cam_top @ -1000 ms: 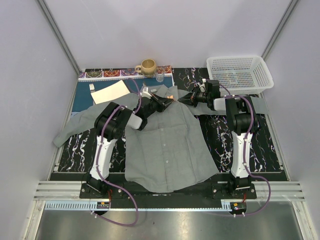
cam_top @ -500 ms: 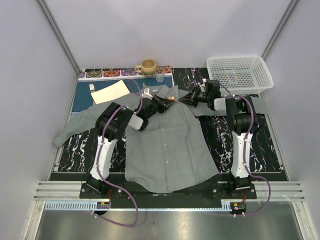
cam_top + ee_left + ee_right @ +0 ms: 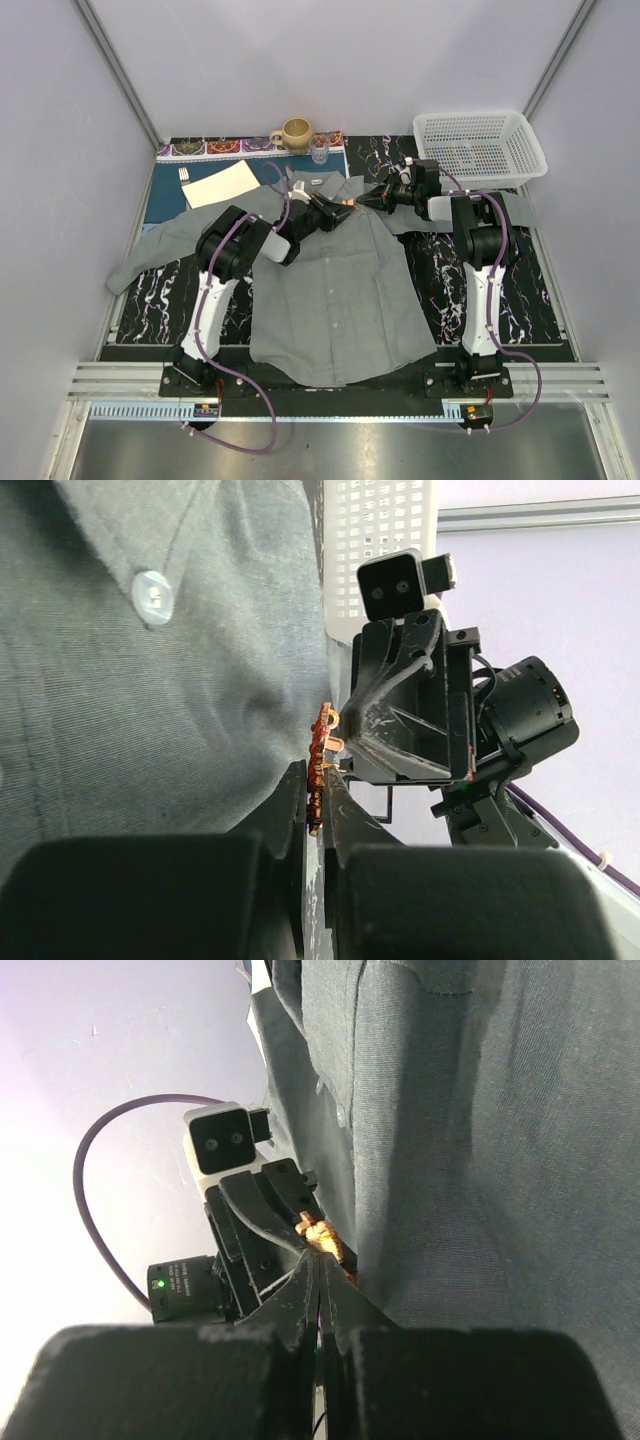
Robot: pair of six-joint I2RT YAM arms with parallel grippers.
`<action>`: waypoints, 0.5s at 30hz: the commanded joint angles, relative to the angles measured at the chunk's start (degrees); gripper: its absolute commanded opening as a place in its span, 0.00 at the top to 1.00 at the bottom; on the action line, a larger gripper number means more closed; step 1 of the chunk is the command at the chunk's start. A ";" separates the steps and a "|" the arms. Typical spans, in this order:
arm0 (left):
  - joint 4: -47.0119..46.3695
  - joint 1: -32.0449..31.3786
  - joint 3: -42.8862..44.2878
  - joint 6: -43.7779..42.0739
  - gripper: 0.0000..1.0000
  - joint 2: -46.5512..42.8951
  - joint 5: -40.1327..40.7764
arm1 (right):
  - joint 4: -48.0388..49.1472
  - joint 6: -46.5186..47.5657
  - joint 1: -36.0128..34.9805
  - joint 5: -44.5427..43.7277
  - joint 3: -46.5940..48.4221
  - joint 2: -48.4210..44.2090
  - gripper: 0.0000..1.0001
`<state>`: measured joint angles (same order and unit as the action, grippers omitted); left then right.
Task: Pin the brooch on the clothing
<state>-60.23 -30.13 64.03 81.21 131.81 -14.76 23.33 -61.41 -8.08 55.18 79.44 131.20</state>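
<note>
The clothing, a grey button-up shirt (image 3: 330, 290), lies spread on the table, with a pale button (image 3: 152, 590) showing in the left wrist view. The brooch (image 3: 320, 748), tiny and orange-red, is pinched edge-on in my left gripper (image 3: 317, 792), which is shut on it just above the shirt's chest beside the collar. My right gripper (image 3: 322, 1263) comes from the opposite side, shut, with its tips touching the gold back of the brooch (image 3: 326, 1239). In the top view both grippers meet at the brooch (image 3: 347, 205). Whether the brooch's pin is in the cloth is hidden.
A white basket (image 3: 480, 145) stands at the back right. A tan mug (image 3: 296, 132) and a small glass (image 3: 319, 150) sit behind the collar. A cream napkin (image 3: 222, 184) and a fork (image 3: 184, 174) lie on the blue placemat (image 3: 165, 205) at the back left.
My left gripper has edged right with the brooch, closing the gap to the right gripper's tips. The right arm has barely moved.
</note>
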 commanded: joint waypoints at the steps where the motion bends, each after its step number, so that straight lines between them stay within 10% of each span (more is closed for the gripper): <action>1: -6.48 -0.46 1.54 1.58 1.00 1.52 -1.06 | 0.58 -0.03 -0.10 1.25 0.72 -3.32 1.00; 6: -6.74 -0.19 0.92 1.76 1.00 1.52 -0.35 | -1.70 3.03 0.08 3.79 2.65 -3.84 0.98; 15: -7.19 0.69 0.48 1.67 1.00 1.26 -0.35 | -32.62 28.06 0.61 -8.04 10.55 -9.38 0.57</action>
<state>-60.58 -29.93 64.03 82.02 133.51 -14.85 6.20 -48.10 -7.90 54.13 84.58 128.20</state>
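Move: The brooch is still clamped in the left fingers, with the raised cloth fold about 3 cm to that hand's right and level with it. The collar lies some 6 cm ahead and 5 cm left of the left hand, the glass roughly 14 cm ahead and 7 cm left. The right fingers are shut at the fold, right under their tips, and the brooch lies about 3 cm to their left. The brooch is brought straight down about 1.5 cm beside the raised fold by the left hand, which tips barely, keeps its grip and then holds there. Only after that do the right fingers part to about a third, letting go of the cloth, and the right hand eases up some 1 cm and slightly right, its fingertips tilting a little further down. ##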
